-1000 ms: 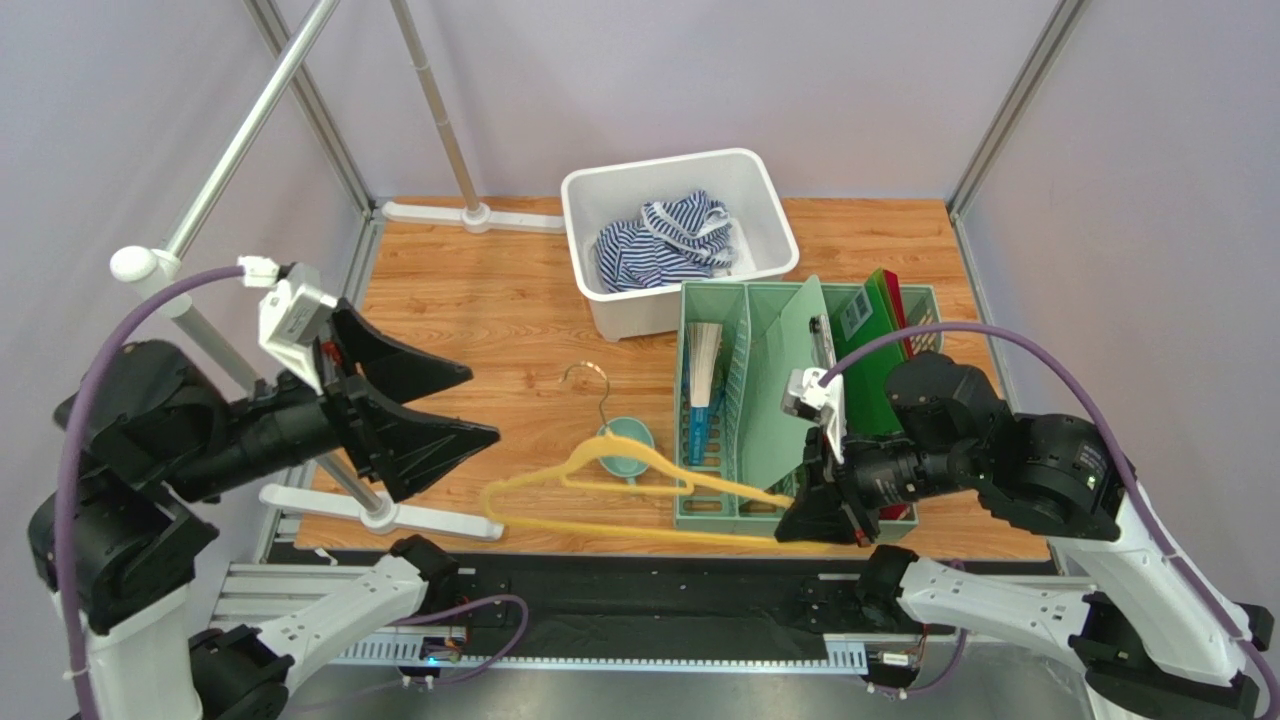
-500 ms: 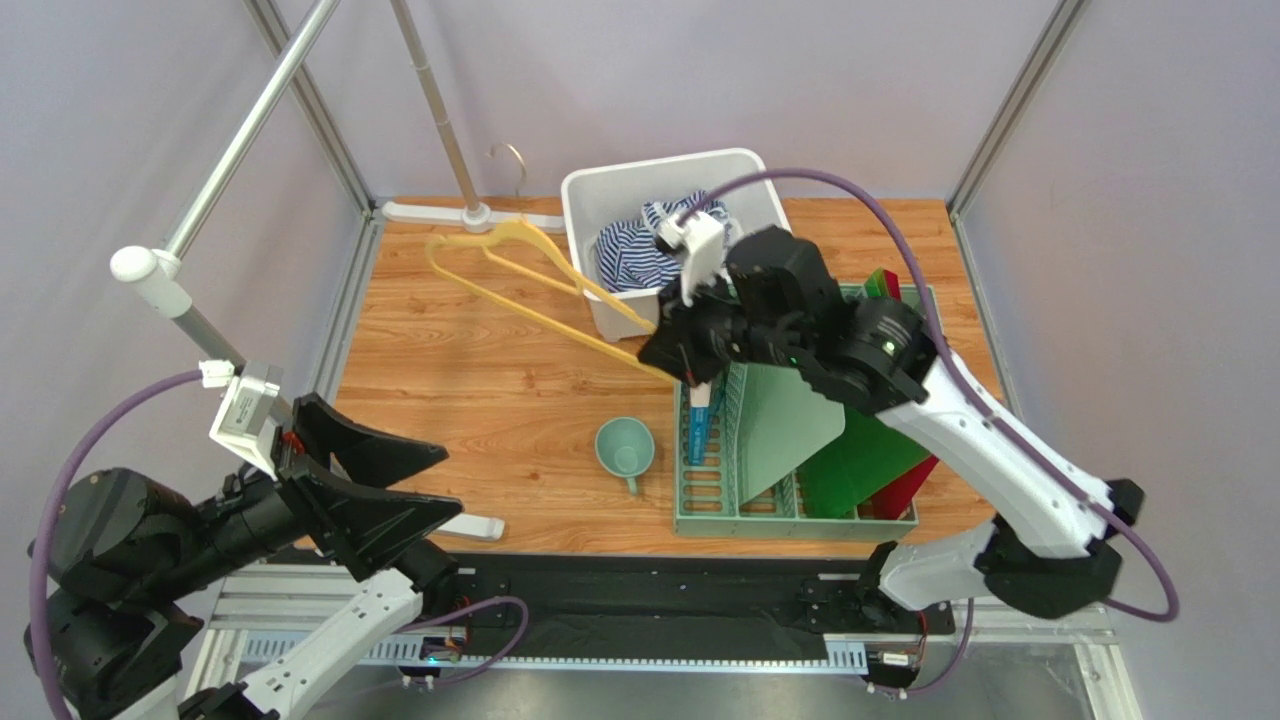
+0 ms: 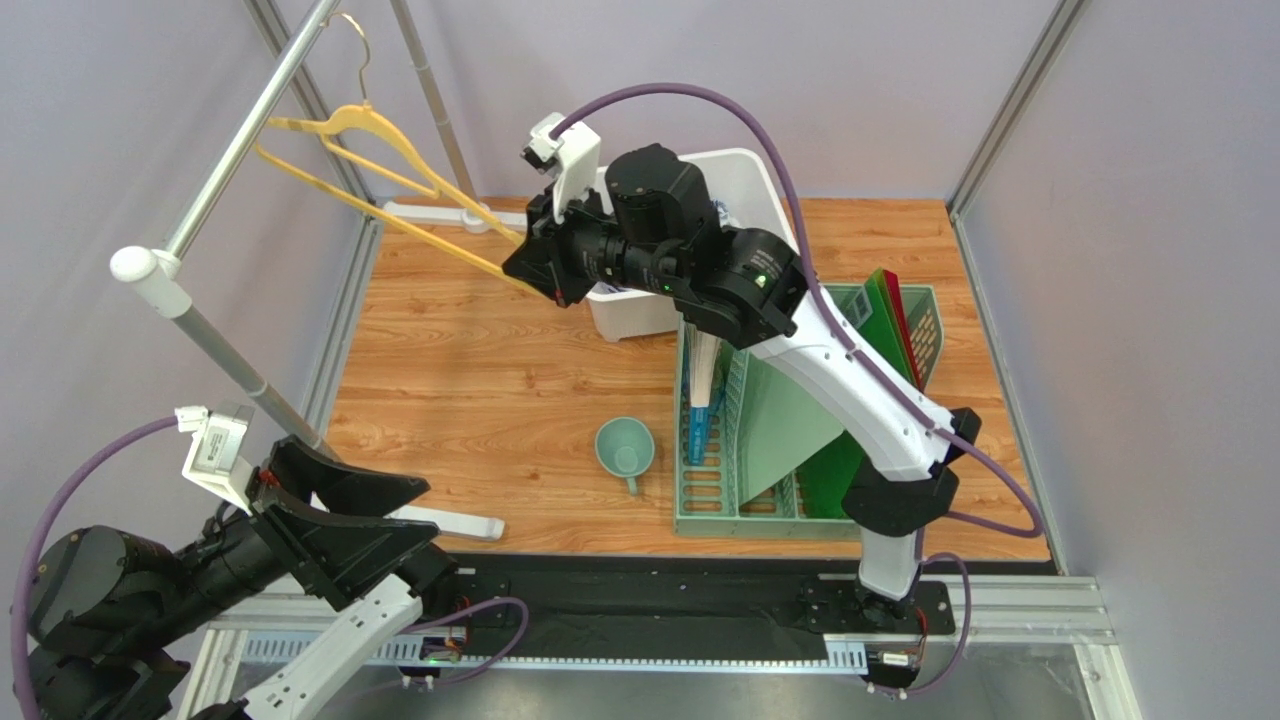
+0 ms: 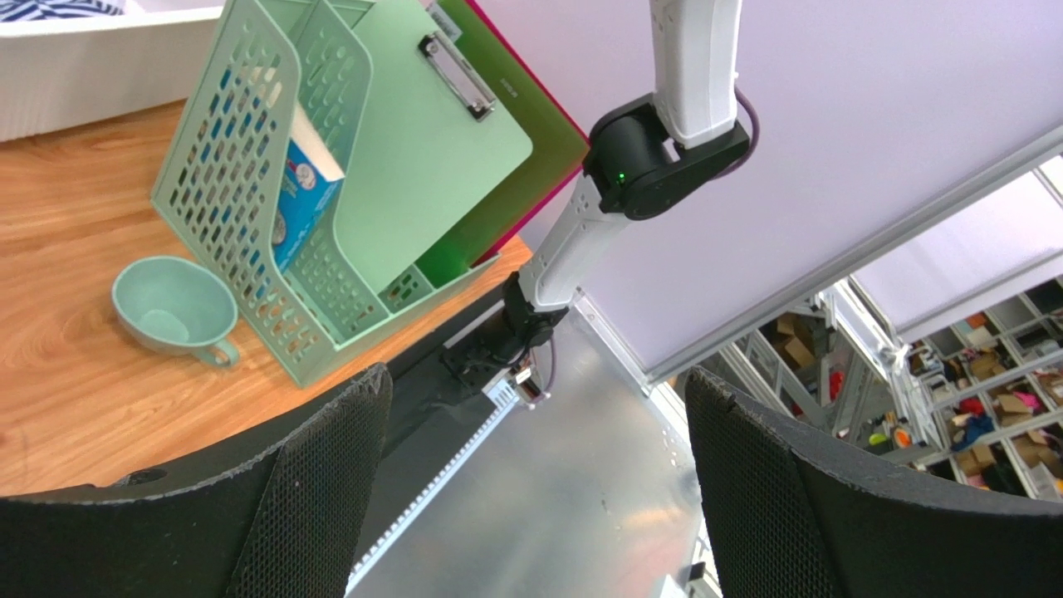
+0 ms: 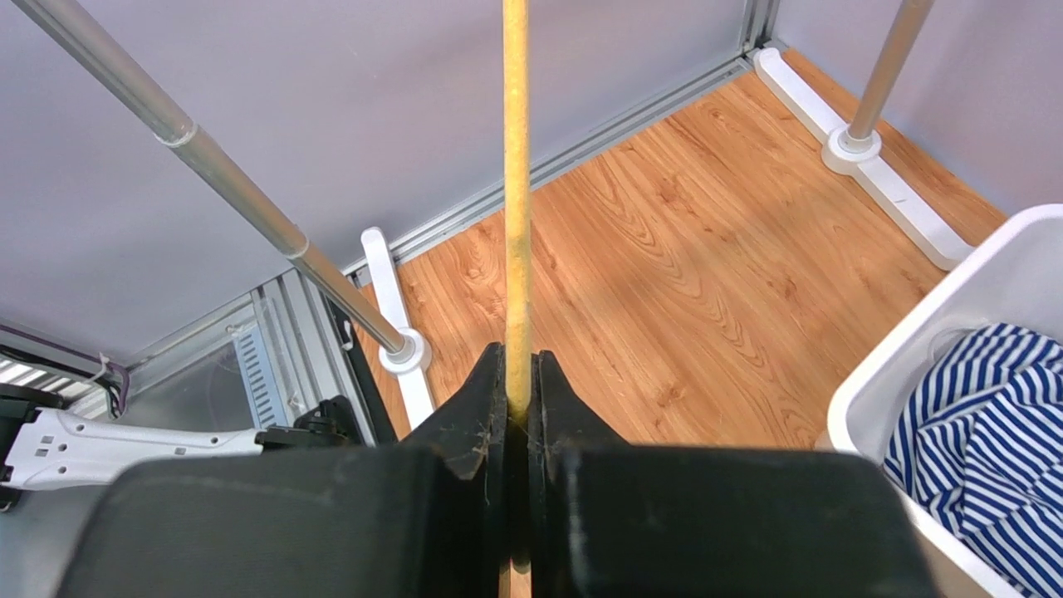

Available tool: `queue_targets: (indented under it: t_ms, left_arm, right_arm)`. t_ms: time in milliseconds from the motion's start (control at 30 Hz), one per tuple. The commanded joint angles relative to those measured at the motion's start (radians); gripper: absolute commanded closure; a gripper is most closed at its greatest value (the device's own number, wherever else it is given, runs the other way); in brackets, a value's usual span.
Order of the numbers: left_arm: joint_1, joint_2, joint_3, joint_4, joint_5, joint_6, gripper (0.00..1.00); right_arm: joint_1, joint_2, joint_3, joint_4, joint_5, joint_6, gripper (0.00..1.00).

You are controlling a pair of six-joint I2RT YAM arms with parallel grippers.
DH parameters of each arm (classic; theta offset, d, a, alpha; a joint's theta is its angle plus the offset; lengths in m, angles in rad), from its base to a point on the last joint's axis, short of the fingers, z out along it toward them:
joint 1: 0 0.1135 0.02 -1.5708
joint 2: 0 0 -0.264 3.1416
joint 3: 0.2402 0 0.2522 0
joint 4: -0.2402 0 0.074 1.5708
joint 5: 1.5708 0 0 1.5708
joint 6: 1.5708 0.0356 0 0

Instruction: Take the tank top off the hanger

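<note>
The yellow hanger is bare and held high at the back left, its metal hook at the grey rail; I cannot tell if the hook rests on it. My right gripper is shut on the hanger's right end, seen as a yellow bar between the jaws. The striped tank top lies in the white bin; the right arm hides it in the top view. My left gripper is open and empty at the near left, high over the table's front edge.
A teal cup stands on the wooden table. A green file rack with clipboards and folders stands at the right front. The rail's white feet sit at back left and near left.
My right arm has swung the hanger up and to the back left, from over the file rack to the rail. My left arm has dropped lower and nearer.
</note>
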Motion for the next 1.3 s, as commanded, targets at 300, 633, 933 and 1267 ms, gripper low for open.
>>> queue_targets:
  t_ms: [300, 633, 933, 1267]
  left_arm:
    - [0.005, 0.030, 0.034, -0.076, -0.009, -0.011, 0.10]
    - [0.005, 0.019, 0.077, -0.145, -0.029, -0.015, 0.10]
    - [0.005, 0.005, 0.069, -0.144, -0.023, -0.028, 0.10]
    - [0.005, -0.007, 0.069, -0.147, -0.023, -0.037, 0.10]
  right_arm:
    - [0.063, 0.135, 0.120, 0.144, 0.034, -0.037, 1.00]
    - [0.083, 0.199, 0.145, 0.170, 0.023, -0.022, 1.00]
    - [0.097, 0.230, 0.150, 0.181, 0.022, -0.021, 1.00]
    - [0.107, 0.253, 0.150, 0.182, 0.012, -0.013, 1.00]
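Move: The right hand holds the yellow hanger by its near end. The stretch of rack rod where the hook is headed lies roughly 27 cm to its left, 6 cm ahead and 5 cm higher. The white basket with the tank top is some 24 cm ahead and 17 cm to the right, about 32 cm below; the mug is about 10 cm right, level, some 37 cm down. From the left hand, that rod stretch is about 30 cm ahead, 15 cm left and 6 cm higher. Keeping its closed pinch on the hanger's end, the right hand carries it left towards the rack rod by about 9 cm while sinking some 6 cm, bringing the hook down over the rod. The wrist turns only slightly, about 5 degrees counter-clockwise. The hand slows midway, then eases on left and down. ##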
